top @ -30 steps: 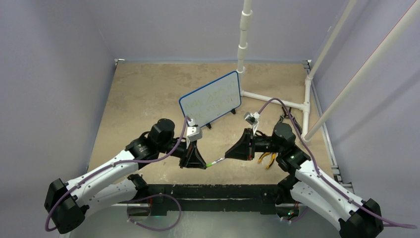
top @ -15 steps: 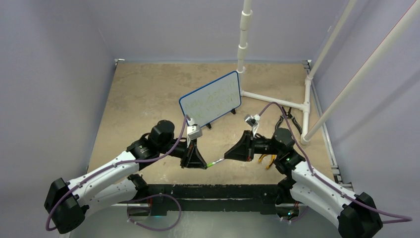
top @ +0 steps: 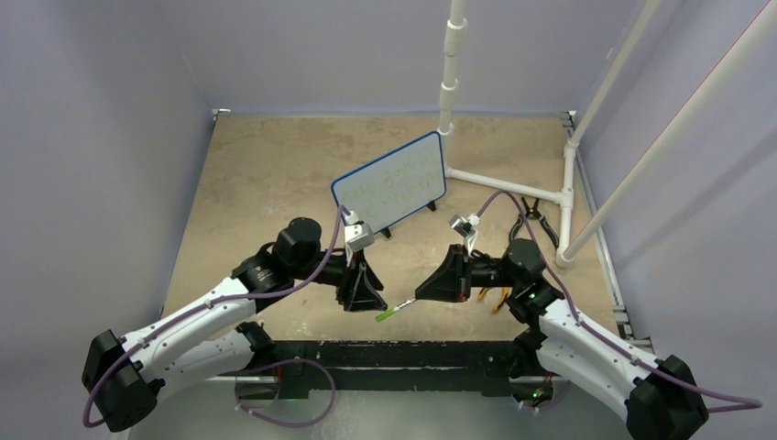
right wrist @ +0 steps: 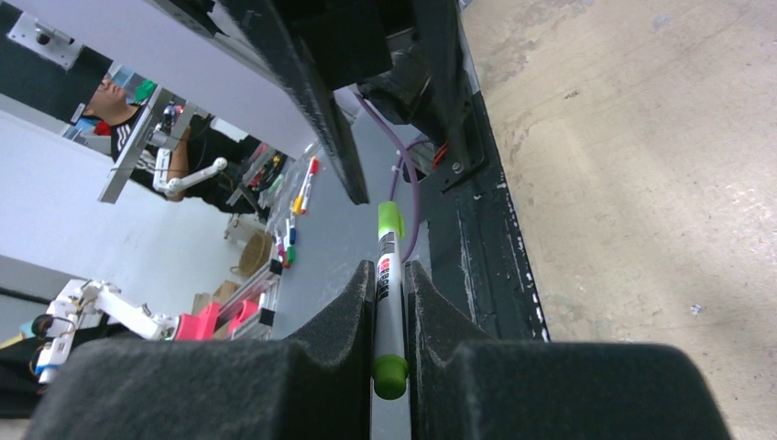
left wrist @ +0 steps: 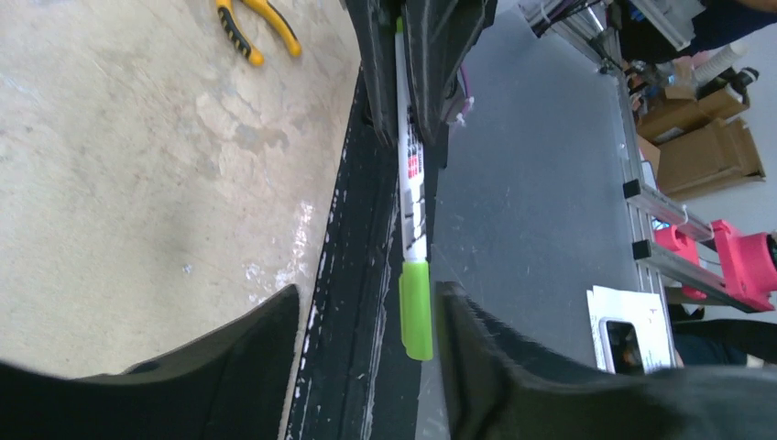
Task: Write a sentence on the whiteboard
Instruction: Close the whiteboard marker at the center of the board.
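Observation:
The whiteboard [top: 389,181] stands tilted at mid table on two black feet, with a blue frame. The sentence [top: 396,176] shows as about two faint green rows across it. My right gripper [top: 421,291] is shut on a white marker [right wrist: 388,284] with a green cap [top: 385,314], held level near the table's front edge. My left gripper [top: 374,301] is open, its fingers [left wrist: 476,339] on either side of the green cap [left wrist: 415,307]. The cap lies close to the right finger; I cannot tell whether they touch.
Yellow-handled pliers [top: 495,295] lie on the table under the right arm and also show in the left wrist view [left wrist: 252,27]. Black pliers [top: 534,215] lie by the white pipe frame [top: 499,181] at the right. The black front rail [top: 394,353] runs below both grippers.
My left gripper has let go of the capped end and drawn back a little. The marker in my right gripper has swung its cap toward the near edge.

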`<state>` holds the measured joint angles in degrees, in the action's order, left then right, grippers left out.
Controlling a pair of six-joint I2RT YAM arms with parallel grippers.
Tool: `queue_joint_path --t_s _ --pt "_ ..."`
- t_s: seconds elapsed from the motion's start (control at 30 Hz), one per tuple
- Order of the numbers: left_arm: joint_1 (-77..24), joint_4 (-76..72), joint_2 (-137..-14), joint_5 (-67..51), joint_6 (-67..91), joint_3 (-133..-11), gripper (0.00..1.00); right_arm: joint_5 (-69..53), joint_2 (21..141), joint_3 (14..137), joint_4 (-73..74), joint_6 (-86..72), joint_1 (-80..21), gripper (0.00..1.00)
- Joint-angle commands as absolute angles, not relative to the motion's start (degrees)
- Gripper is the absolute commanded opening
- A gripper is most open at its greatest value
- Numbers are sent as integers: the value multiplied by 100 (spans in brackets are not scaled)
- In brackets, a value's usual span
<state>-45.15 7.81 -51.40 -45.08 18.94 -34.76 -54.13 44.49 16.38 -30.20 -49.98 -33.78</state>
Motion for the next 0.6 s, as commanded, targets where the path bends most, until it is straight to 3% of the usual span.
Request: queue_joint_path --t_s 0.0,0.07,0.17,0.57 --pt "-4522 743 -5054 -4342 1733 -3833 64 -5600 4308 1661 -3093 -5073 -3419 0" --pt "-4524 878 -5081 -4349 1670 -3857 76 -5575 4300 1690 -3071 -5071 -3413 0" --pt "-4551 1138 -5109 -4305 1574 -3899 84 -5515 4275 1762 -3032 -5071 -3411 0" --pt "-4949 1099 -5385 -4526 1709 -3958 86 -5397 4205 2124 -2611 -4853 -3414 0"
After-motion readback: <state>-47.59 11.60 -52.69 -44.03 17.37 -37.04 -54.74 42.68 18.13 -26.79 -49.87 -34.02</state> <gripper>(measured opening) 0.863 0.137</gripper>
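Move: The marker's green cap is almost at the left hand's fingertips, about 2 cm right and 2 cm back. From the right hand, still gripping the marker, the cap lies some 8 cm left and 3 cm back, a little lower. The whiteboard stands roughly 25 cm ahead of the left hand, 3 cm right and 12 cm lower; the yellow pliers lie about 19 cm right of the right hand, 4 cm ahead and 20 cm below. Left fingers spread wide around the cap as that hand rises 1 cm, then sinks back 1.5 cm; right keeps hold. ##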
